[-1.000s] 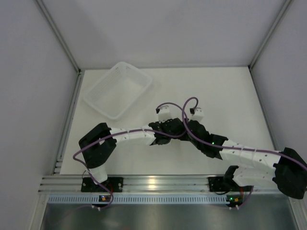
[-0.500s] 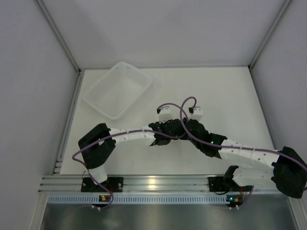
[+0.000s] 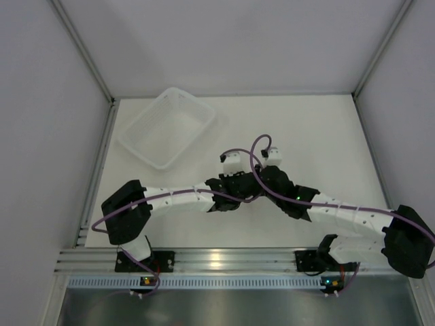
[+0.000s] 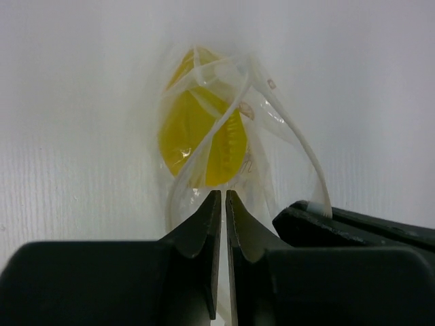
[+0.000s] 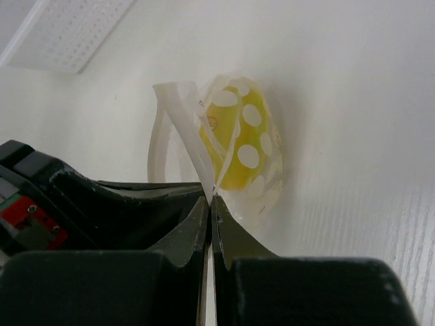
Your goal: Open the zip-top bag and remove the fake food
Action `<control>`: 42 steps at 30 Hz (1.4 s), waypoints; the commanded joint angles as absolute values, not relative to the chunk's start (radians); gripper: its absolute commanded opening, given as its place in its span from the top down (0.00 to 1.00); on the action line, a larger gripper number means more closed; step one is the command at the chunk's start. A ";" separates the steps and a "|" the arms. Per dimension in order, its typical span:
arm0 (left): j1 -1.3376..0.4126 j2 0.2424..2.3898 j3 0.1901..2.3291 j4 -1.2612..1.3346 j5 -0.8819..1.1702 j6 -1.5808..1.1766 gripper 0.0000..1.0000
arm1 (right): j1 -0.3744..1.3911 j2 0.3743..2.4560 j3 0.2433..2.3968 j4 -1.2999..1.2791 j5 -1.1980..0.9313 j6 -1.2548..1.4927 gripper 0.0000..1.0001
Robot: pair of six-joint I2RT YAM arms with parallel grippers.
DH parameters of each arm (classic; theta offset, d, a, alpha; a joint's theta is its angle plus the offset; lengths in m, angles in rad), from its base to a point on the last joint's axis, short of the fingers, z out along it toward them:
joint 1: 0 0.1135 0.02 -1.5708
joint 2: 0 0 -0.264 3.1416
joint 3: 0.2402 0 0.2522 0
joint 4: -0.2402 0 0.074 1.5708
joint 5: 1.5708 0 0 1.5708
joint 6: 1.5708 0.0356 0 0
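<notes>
The clear zip-top bag (image 4: 272, 136) hangs between my two grippers with its white zip strip curling out; it also shows in the right wrist view (image 5: 178, 129). The yellow fake food (image 4: 200, 139) sits inside it, seen through the white-dotted side in the right wrist view (image 5: 241, 142). My left gripper (image 4: 223, 197) is just opening at one lip of the bag. My right gripper (image 5: 211, 200) is shut on the other lip. In the top view both grippers (image 3: 250, 182) meet mid-table and hide the bag.
A translucent white basket tray (image 3: 166, 126) stands at the back left of the table. White walls and metal posts close in the sides and back. The arms' bases sit on the rail at the near edge.
Both grippers have shifted slightly left and nearer together, the right staying shut and the left starting to open. The left arm's elbow has dropped lower and further left.
</notes>
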State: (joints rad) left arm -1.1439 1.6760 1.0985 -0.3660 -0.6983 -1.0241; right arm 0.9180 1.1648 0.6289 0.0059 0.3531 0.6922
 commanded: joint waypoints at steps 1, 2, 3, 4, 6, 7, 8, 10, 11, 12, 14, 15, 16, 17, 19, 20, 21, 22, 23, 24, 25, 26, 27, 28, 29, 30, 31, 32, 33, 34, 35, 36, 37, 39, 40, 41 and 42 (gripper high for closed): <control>-1.121 1.637 1.112 -0.337 -0.758 -1.034 0.87 | 0.917 1.128 0.621 0.051 0.305 0.701 1.00; -1.109 1.637 1.118 -0.334 -0.764 -1.035 0.87 | 0.919 1.121 0.618 0.049 0.298 0.704 1.00; -1.106 1.641 1.123 -0.334 -0.772 -1.034 0.84 | 0.920 1.120 0.617 0.051 0.276 0.704 1.00; -1.103 1.647 1.143 -0.336 -0.775 -1.022 0.82 | 0.922 1.123 0.617 0.052 0.262 0.706 1.00; -1.098 1.675 1.163 -0.339 -0.767 -1.005 0.74 | 0.923 1.127 0.617 0.055 0.226 0.707 1.00; -1.095 1.681 1.170 -0.337 -0.756 -1.003 0.73 | 0.922 1.132 0.617 0.057 0.216 0.709 1.00; -1.082 1.696 1.177 -0.337 -0.747 -1.005 0.72 | 0.922 1.132 0.614 0.060 0.212 0.712 1.00; -1.062 1.710 1.180 -0.339 -0.736 -1.008 0.69 | 0.923 1.127 0.606 0.066 0.210 0.718 1.00; -1.055 1.715 1.175 -0.337 -0.729 -1.009 0.68 | 0.922 1.126 0.601 0.071 0.210 0.721 1.00; -1.042 1.720 1.174 -0.336 -0.716 -1.012 0.66 | 0.922 1.124 0.600 0.068 0.209 0.721 1.00; -1.032 1.726 1.172 -0.336 -0.701 -1.008 0.64 | 0.922 1.126 0.598 0.068 0.204 0.721 1.00; -1.028 1.733 1.178 -0.336 -0.695 -1.005 0.60 | 0.920 1.127 0.598 0.067 0.204 0.716 1.00; -1.022 1.736 1.180 -0.334 -0.690 -0.999 0.57 | 0.920 1.127 0.595 0.071 0.204 0.715 1.00; -1.020 1.740 1.181 -0.334 -0.686 -0.996 0.54 | 0.919 1.138 0.598 0.071 0.204 0.712 1.00; -1.017 1.741 1.184 -0.334 -0.683 -0.989 0.44 | 0.913 1.144 0.598 0.068 0.198 0.707 1.00; -1.016 1.743 1.183 -0.336 -0.680 -0.988 0.44 | 0.899 1.147 0.597 0.061 0.196 0.707 1.00; -1.015 1.743 1.183 -0.336 -0.678 -0.985 0.41 | 0.893 1.147 0.594 0.060 0.195 0.707 1.00; -1.014 1.747 1.184 -0.336 -0.675 -0.976 0.39 | 0.887 1.144 0.586 0.060 0.193 0.706 1.00; -1.012 1.749 1.184 -0.337 -0.667 -0.973 0.39 | 0.870 1.140 0.581 0.060 0.190 0.706 1.00; -1.009 1.749 1.183 -0.337 -0.652 -0.970 0.39 | 0.864 1.138 0.580 0.060 0.187 0.704 1.00; -1.006 1.756 1.183 -0.339 -0.647 -0.959 0.39 | 0.858 1.135 0.580 0.055 0.186 0.698 1.00; -1.006 1.762 1.187 -0.339 -0.644 -0.953 0.39 | 0.853 1.134 0.581 0.052 0.187 0.695 1.00; -1.005 1.769 1.190 -0.339 -0.635 -0.947 0.39 | 0.853 1.134 0.584 0.049 0.186 0.692 1.00; -1.006 1.775 1.198 -0.337 -0.632 -0.934 0.39 | 0.853 1.135 0.589 0.045 0.184 0.686 1.00; -1.006 1.790 1.204 -0.337 -0.629 -0.928 0.38 | 0.853 1.140 0.591 0.049 0.180 0.683 1.00; -1.005 1.799 1.207 -0.336 -0.627 -0.925 0.37 | 0.853 1.143 0.591 0.060 0.158 0.672 1.00; -1.006 1.805 1.212 -0.337 -0.629 -0.922 0.37 | 0.853 1.149 0.594 0.064 0.147 0.670 1.00; -1.006 1.816 1.218 -0.336 -0.629 -0.923 0.37 | 0.853 1.157 0.597 0.064 0.144 0.667 1.00; -1.006 1.824 1.223 -0.336 -0.633 -0.920 0.37 | 0.853 1.158 0.597 0.067 0.138 0.664 1.00; -1.006 1.831 1.227 -0.334 -0.644 -0.917 0.37 | 0.853 1.160 0.597 0.071 0.138 0.664 1.00; -1.005 1.845 1.233 -0.334 -0.650 -0.916 0.37 | 0.853 1.161 0.597 0.075 0.137 0.663 1.00; -1.006 1.854 1.236 -0.334 -0.660 -0.914 0.36 | 0.851 1.163 0.597 0.080 0.127 0.661 1.00; -1.005 1.859 1.238 -0.328 -0.664 -0.914 0.34 | 0.850 1.166 0.598 0.084 0.117 0.661 1.00; -1.006 1.874 1.242 -0.311 -0.676 -0.905 0.30 | 0.842 1.178 0.604 0.092 0.085 0.658 1.00; -1.008 1.878 1.239 -0.302 -0.681 -0.896 0.30 | 0.839 1.183 0.607 0.095 0.074 0.655 1.00; -1.009 1.882 1.235 -0.267 -0.683 -0.888 0.30 | 0.835 1.192 0.606 0.100 0.060 0.653 1.00; -1.009 1.882 1.230 -0.249 -0.684 -0.881 0.29 | 0.833 1.195 0.606 0.103 0.040 0.652 1.00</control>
State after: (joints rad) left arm -1.0233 1.8454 1.2083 -0.3782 -0.6178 -0.8997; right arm 0.8165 1.1946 0.5819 0.0071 0.2222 0.6483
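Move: The fake food, still in its bag, lies about 8 cm ahead of my left hand, neither left nor right of it, and 5 cm below. The bag's half-open mouth is nearer, some 3 cm ahead and 1 cm right of that hand. The white basket stands about 25 cm ahead and 26 cm to its left. From my right hand, which grips the bag's rim, the food is roughly 9 cm ahead, 3 cm left and 8 cm below. I spread my nearly shut left fingers to about two-thirds open at the bag's mouth while easing that hand some 4 cm forward and then as far down towards the food, swaying a little left and back again. My right hand keeps its pinch on the rim, ending about 3 cm lower and 2 cm farther right. ##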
